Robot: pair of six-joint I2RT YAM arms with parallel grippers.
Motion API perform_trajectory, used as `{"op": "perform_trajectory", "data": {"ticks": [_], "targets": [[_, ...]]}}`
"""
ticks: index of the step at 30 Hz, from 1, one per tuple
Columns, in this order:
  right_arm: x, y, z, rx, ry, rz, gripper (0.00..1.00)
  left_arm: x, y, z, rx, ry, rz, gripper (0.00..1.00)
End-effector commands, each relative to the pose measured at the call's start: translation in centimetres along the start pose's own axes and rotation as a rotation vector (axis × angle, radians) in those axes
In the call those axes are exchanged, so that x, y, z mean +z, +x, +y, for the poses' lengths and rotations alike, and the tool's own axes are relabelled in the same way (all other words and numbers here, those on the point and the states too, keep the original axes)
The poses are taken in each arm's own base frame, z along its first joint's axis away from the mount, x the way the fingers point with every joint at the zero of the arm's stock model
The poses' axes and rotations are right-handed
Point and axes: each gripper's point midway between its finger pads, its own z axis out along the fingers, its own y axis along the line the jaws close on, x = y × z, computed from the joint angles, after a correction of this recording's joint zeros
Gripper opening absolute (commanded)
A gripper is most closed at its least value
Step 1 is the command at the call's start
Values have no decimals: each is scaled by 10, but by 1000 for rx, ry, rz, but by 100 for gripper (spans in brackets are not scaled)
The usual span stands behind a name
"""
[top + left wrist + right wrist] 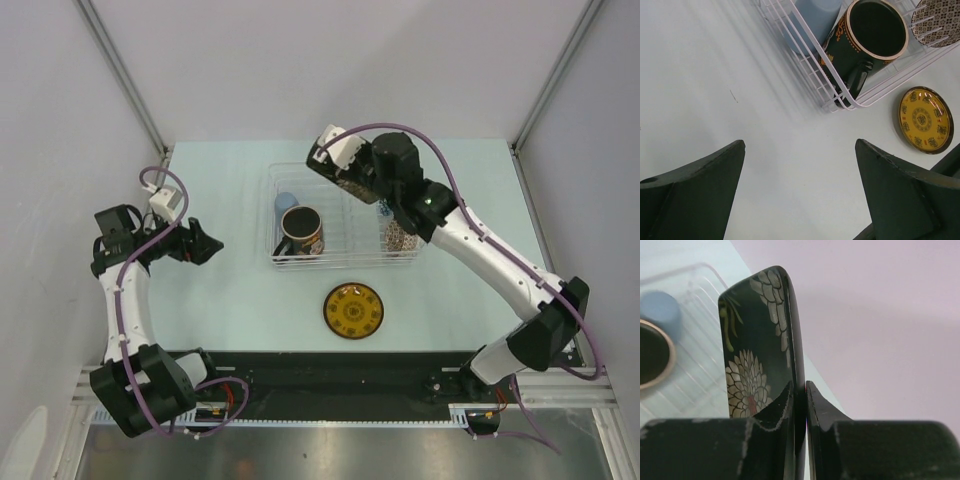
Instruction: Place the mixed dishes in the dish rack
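My right gripper (pixel 799 387) is shut on the rim of the black square floral plate (pixel 760 340), which stands on edge above the back of the dish rack (pixel 345 255). From above, the right gripper (pixel 355 172) and the plate (pixel 348 187) hang over the rack's far side. Inside the rack lie the pale blue cup (pixel 286 203), the dark floral mug (pixel 302 232) and a brownish patterned bowl (pixel 400 238). The yellow saucer (pixel 353 310) rests on the table in front of the rack. My left gripper (pixel 205 243) is open and holds nothing, left of the rack.
The left wrist view shows the rack's corner (pixel 840 100) with the mug (pixel 875 30) and cup (pixel 815 20) inside, the saucer (pixel 925 120) to the right, and bare table under the left gripper (pixel 800 142). Walls enclose the table at the back and sides.
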Motion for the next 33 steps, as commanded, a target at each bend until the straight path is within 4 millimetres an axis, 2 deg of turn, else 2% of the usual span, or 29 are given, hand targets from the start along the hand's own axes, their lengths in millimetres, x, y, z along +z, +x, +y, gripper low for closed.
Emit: {"op": "perform_trajectory", "data": {"ticks": [1, 3, 4, 6, 9, 10, 11, 14, 17, 21, 27, 29, 33], "targets": [[-4, -46, -105, -69, 272, -225, 0, 2, -9, -3, -5, 31, -39, 97], [3, -37, -112, -133, 273, -239, 0, 2, -9, -1, -13, 28, -41, 97], [13, -25, -103, -164, 253, -229, 0, 3, -9, -1, -16, 30, -42, 97], [21, -21, -106, -213, 242, -252, 0, 5, -8, 2, -30, 29, -38, 97], [40, -12, -93, -240, 164, -290, 0, 7, -8, 6, -29, 23, -37, 97], [44, -5, -95, -246, 155, -288, 0, 8, -7, 7, -33, 23, -35, 97], [52, 0, -89, -259, 133, -285, 0, 8, -6, 7, -37, 21, -33, 97], [68, 9, -76, -336, 94, -286, 0, 10, -4, 10, -43, 22, -27, 97], [78, 7, -73, -403, 86, -301, 0, 12, -4, 12, -53, 25, -25, 97], [101, 23, -60, -494, 46, -258, 0, 13, -3, 15, -53, 21, -22, 97], [116, 37, -51, -647, 24, -218, 0, 17, 5, 17, -66, 26, -6, 97], [117, 35, -53, -654, 24, -221, 0, 18, 7, 18, -70, 26, -3, 97], [116, 20, -62, -672, 45, -244, 0, 21, 13, 20, -87, 29, 6, 96]]}}
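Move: The open middle of the dish rack, where the held square plate is headed, is about 10 cm ahead of the right hand, 1 cm to its left and some 31 cm below. In the rack, the black mug stands about 2 cm ahead and 12 cm left of that hand, the blue cup 8 cm ahead and 16 cm left, the brown patterned plate 3 cm ahead and 11 cm right. From the left hand the rack's middle is about 20 cm ahead, 29 cm right, 14 cm down. Keep the right fingers pinched on the edge of the black square plate and carry it forward about 11 cm over the rack, swinging some 5 cm right, then back left. Sink about 12 cm, mostly once the forward reach is nearly spent, while turning the wrist counter-clockwise and rolling its left side down. Let the empty, open left hand ease down and slightly forward, about 3 cm. ##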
